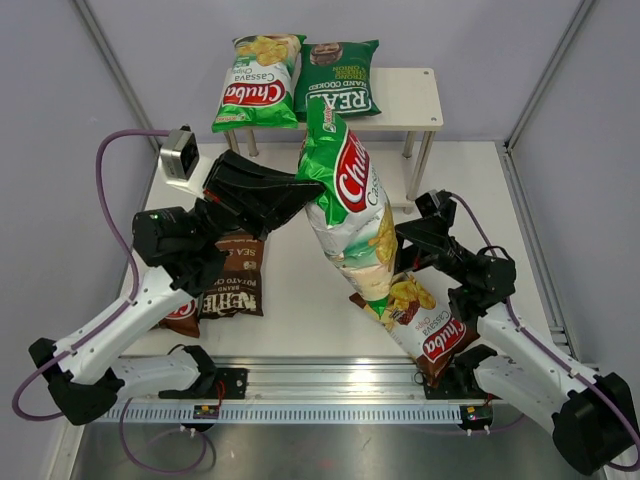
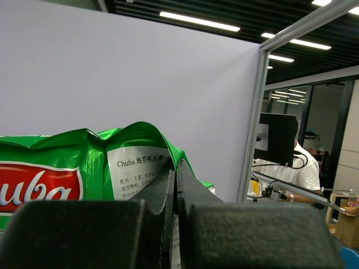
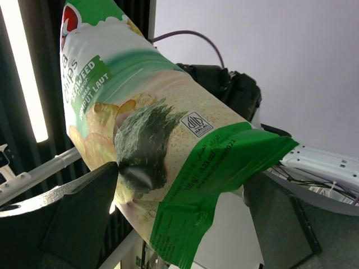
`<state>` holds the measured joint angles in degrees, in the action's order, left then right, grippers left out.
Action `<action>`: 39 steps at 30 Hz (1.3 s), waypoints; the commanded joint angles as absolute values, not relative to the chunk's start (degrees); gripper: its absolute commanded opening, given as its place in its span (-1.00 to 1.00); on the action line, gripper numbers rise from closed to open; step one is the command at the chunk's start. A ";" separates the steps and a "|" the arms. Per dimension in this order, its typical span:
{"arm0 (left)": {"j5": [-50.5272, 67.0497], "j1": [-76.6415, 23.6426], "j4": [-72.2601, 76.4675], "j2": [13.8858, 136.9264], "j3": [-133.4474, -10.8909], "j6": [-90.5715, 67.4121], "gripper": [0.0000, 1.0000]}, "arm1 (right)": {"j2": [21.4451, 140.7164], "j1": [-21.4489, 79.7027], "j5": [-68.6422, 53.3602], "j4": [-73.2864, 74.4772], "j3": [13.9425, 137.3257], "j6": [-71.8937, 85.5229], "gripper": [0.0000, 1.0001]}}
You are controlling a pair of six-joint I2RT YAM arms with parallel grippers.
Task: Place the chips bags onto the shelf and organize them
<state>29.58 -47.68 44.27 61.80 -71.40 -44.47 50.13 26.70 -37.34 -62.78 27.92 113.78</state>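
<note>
My left gripper [image 1: 303,186] [image 2: 176,166] is shut on the side of a light-green Chuba bag [image 1: 350,210] [image 2: 67,168] and holds it in the air in front of the shelf [image 1: 415,105]. The bag hangs tilted, its lower end [image 3: 168,162] between the wide-apart fingers of my right gripper [image 1: 403,250] [image 3: 179,188], which is open. Another light-green Chuba bag [image 1: 255,80] and the dark-green REAL bag [image 1: 340,80] lie on the shelf's top board. A brown Chuba bag [image 1: 432,330] lies on the table by the right arm. The Kettle bag [image 1: 235,282] and another brown bag [image 1: 180,312] lie under the left arm.
The right part of the shelf's top board [image 1: 420,90] is bare. The white table [image 1: 300,300] ends at a metal rail [image 1: 330,385] at the near edge. Grey walls with frame posts [image 1: 540,80] close in the back and sides.
</note>
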 commanded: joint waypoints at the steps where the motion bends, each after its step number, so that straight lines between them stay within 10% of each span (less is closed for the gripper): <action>1: 32.43 -47.55 57.82 63.54 -70.75 -48.33 -1.00 | 50.19 29.17 -33.32 -69.87 31.37 113.38 0.99; 9: 31.73 -47.55 66.44 66.09 -66.11 -51.68 -1.00 | 49.57 30.85 -30.06 -69.61 35.42 112.33 0.94; 17: 25.23 -47.02 61.36 61.80 -57.31 -47.65 -0.99 | 43.78 30.85 -28.48 -55.57 33.84 103.02 0.01; 21: 21.98 -47.02 52.58 58.54 -55.81 -40.45 -0.54 | 39.74 30.85 -26.03 -44.59 34.89 95.90 -0.30; 28: 15.74 -47.02 42.46 53.79 -51.68 -31.74 0.92 | 34.37 30.85 -18.73 -26.39 40.24 82.73 -0.49; 39: 5.89 -49.57 28.12 60.02 -56.16 -26.71 0.98 | 38.76 30.85 -18.28 -27.50 45.35 71.99 -0.54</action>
<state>6.92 -47.27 39.46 56.29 -56.18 -27.64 38.48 29.85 -14.55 -21.39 41.47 76.60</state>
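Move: The left hand grips the green Chuba bag by its edge; the bag's middle is about 5 cm ahead of that hand, 5 cm to its right and 8 cm lower. From the open right hand the same middle lies some 10 cm left, 3 cm ahead and 8 cm up, its lower end close at the fingertips. Seen from the right hand, the brown Chuba bag is on the table roughly 4 cm back, 8 cm right and 38 cm down; the REAL bag on the shelf sits about 40 cm ahead, 12 cm left, 8 cm lower. The right fingers pinch the lower end of the green Chuba bag, rising about 3 cm before they close; the left fingers then open wide and let go of its edge. With the bag in its grip, the right hand goes some 5 cm forward towards the shelf, turning about 30 degrees clockwise, while the emptied left hand, still close beside the bag, moves about 9 cm forward and 8 cm down, turning counter-clockwise. ##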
